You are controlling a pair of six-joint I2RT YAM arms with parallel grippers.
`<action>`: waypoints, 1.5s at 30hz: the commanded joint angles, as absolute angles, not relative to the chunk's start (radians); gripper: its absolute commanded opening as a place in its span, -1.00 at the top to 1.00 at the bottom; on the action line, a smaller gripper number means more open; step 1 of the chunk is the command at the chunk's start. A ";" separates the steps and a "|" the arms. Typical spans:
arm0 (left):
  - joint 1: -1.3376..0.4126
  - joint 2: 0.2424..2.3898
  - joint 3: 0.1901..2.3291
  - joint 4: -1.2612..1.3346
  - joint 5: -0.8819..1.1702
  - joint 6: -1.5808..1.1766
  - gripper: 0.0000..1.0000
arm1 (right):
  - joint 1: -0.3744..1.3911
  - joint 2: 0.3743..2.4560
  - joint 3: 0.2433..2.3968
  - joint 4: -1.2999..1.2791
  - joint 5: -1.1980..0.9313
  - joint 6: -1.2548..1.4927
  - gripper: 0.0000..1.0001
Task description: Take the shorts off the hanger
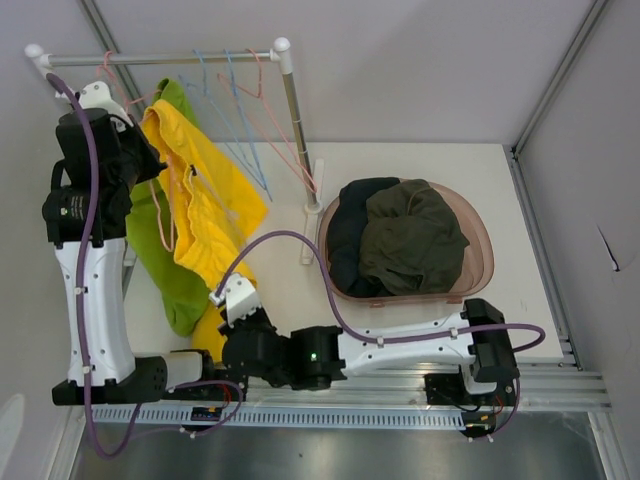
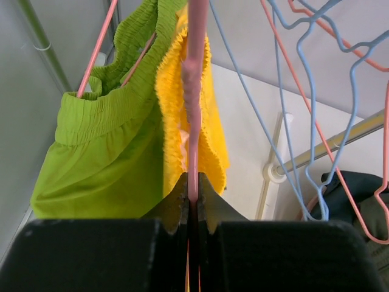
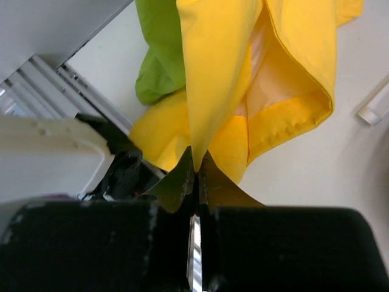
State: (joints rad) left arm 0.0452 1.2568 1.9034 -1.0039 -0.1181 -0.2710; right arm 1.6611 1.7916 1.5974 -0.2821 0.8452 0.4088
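The yellow shorts (image 1: 205, 195) hang on a pink hanger (image 2: 196, 91) at the left of the rail, with the lime green shorts (image 1: 165, 250) beside them on another pink hanger. My left gripper (image 2: 196, 185) is shut on the pink hanger of the yellow shorts (image 2: 182, 103). My right gripper (image 3: 196, 161) is shut on a fold of the yellow shorts (image 3: 231, 67) at their lower end. The black shorts (image 1: 345, 235) and dark olive-grey shorts (image 1: 410, 235) lie in the brown basket (image 1: 485, 250). The orange shorts are out of view.
A white rail (image 1: 160, 57) on a white post (image 1: 295, 120) carries several empty blue and pink hangers (image 1: 245, 120). The lime green shorts also show in the left wrist view (image 2: 103, 152). Aluminium frame rails run along the table's near edge (image 1: 350, 410).
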 commanded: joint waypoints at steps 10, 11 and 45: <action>0.058 0.968 1.685 -0.931 0.032 -0.382 1.00 | 1.312 2.169 2.418 -0.325 0.617 0.183 1.00; 0.057 0.936 1.658 -0.951 0.034 -0.385 1.00 | 1.292 2.204 2.468 -0.353 0.614 0.178 1.00; 0.038 0.753 1.339 -0.880 -0.032 -0.295 1.00 | 1.186 1.331 1.796 0.075 0.908 -0.270 1.00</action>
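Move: The bin for the yellow shorts, whose lower end the right fingers already pinch, lies about 25 cm ahead of that hand, 36 cm right and 20 cm below; the dark shorts in it are some 27 cm right, 25 ahead, 19 below. The green shorts hang 18 cm ahead, 12 left, about level. From the left hand, gripping the pink hanger, the yellow shorts' middle is roughly 5 cm ahead, 7 right and 15 below. Shorts still gripped, right hand goes forward, back, then 20 cm right and up; left pulls hanger back 10. ##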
